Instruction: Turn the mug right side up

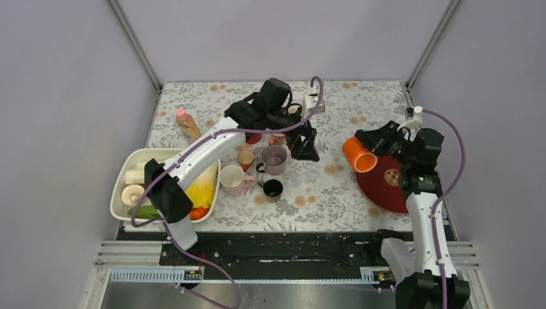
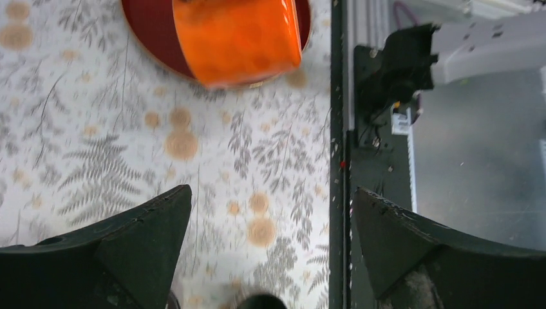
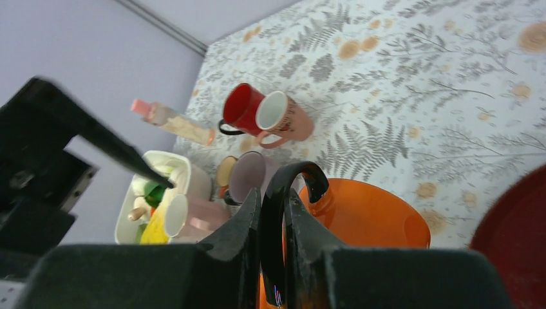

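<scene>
The orange mug [image 1: 358, 156] with a black handle [image 3: 283, 193] hangs tilted on its side over the left edge of the dark red plate [image 1: 386, 183], its mouth facing the near side. My right gripper [image 1: 386, 143] is shut on the handle, fingers [image 3: 238, 225] pinching it from both sides in the right wrist view. The mug body [image 3: 367, 219] shows beyond them. My left gripper [image 1: 308, 145] is open and empty at mid-table, next to a cluster of mugs. Its wrist view shows the orange mug [image 2: 238, 38] and the plate [image 2: 138, 26] ahead of the spread fingers [image 2: 129, 244].
Several mugs stand left of centre: pale pink [image 1: 233, 180], purple glass [image 1: 275, 159], small black [image 1: 273, 188], a red one [image 3: 241, 108]. A bottle [image 1: 188, 123] stands at the back left. A white tray [image 1: 122, 187] of food sits at the left edge.
</scene>
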Tool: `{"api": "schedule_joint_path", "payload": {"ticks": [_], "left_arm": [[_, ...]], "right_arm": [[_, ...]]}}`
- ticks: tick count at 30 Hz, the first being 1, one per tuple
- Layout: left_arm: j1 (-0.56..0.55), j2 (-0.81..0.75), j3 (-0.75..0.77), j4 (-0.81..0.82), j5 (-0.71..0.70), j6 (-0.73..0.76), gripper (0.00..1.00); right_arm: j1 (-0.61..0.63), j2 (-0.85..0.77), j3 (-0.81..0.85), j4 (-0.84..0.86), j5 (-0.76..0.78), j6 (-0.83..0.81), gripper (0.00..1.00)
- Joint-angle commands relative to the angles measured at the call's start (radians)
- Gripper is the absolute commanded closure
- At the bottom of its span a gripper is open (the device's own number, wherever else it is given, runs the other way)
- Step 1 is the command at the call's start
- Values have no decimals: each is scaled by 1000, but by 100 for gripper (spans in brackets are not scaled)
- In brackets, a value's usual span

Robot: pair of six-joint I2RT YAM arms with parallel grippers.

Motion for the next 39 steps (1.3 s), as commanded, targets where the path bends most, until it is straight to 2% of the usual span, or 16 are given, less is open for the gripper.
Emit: {"api": "schedule_joint_path", "payload": {"ticks": [1, 7, 15, 19, 23, 26, 28, 30, 32, 34, 36, 39], "left_arm": [[2, 107, 112, 164, 229, -169, 1], [0, 214, 207, 292, 352, -381, 1], [-1, 296, 286, 436, 406, -547, 1], [0, 326, 301, 459, 433, -576, 2], [-1, 325, 251, 571, 524, -699, 15], [-3, 292, 139, 789, 571, -857, 20], [-4, 279, 60, 1028, 593, -1073, 22], [-8, 292, 13, 1341, 617, -1332, 27], [-19, 332, 11, 1686, 628, -1618, 31], [-34, 389, 63, 1926, 638, -1829, 38], [-44, 431, 133, 1966, 630, -1932, 52], [-46, 435, 144, 1847, 602, -1886, 82]], "right_arm": [[22, -73, 58, 178, -131, 116, 100], [41, -103, 76, 247, -176, 190, 100], [46, -115, 78, 319, -211, 248, 100], [46, -109, 76, 365, -231, 282, 100], [46, -107, 87, 377, -234, 284, 100], [46, -108, 107, 375, -235, 278, 100], [46, -104, 116, 376, -236, 279, 100], [46, -103, 117, 381, -236, 281, 100], [46, -101, 116, 398, -236, 293, 100], [46, -99, 114, 410, -239, 304, 100], [47, -98, 114, 401, -237, 298, 100], [48, -105, 113, 370, -230, 277, 100]]}}
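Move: The orange mug hangs by its handle from my right fingers, its body about 4 cm back and 4 cm below them. From my empty left hand the mug is roughly 15 cm to the right, level fore and aft, 4 cm lower; the dark mug is 8 cm left and 1 cm back, the purple mug 7 cm left and 8 cm ahead, both some 17 cm below. From my right hand, the left gripper is about 15 cm left and 4 cm back, at equal height; the red plate is 8 cm right, 3 cm back, 20 cm below. I bring both hands together for a handover. My right hand keeps its pinch on the handle and lifts the orange mug about 12 cm, drawing it left and back while turning counter-clockwise and tipping up. My left hand goes some 8 cm right to the mug, then rises, rolling strongly late on, and its wide-open fingers close most of the way around the wall at the rim, one inside, one outside. ##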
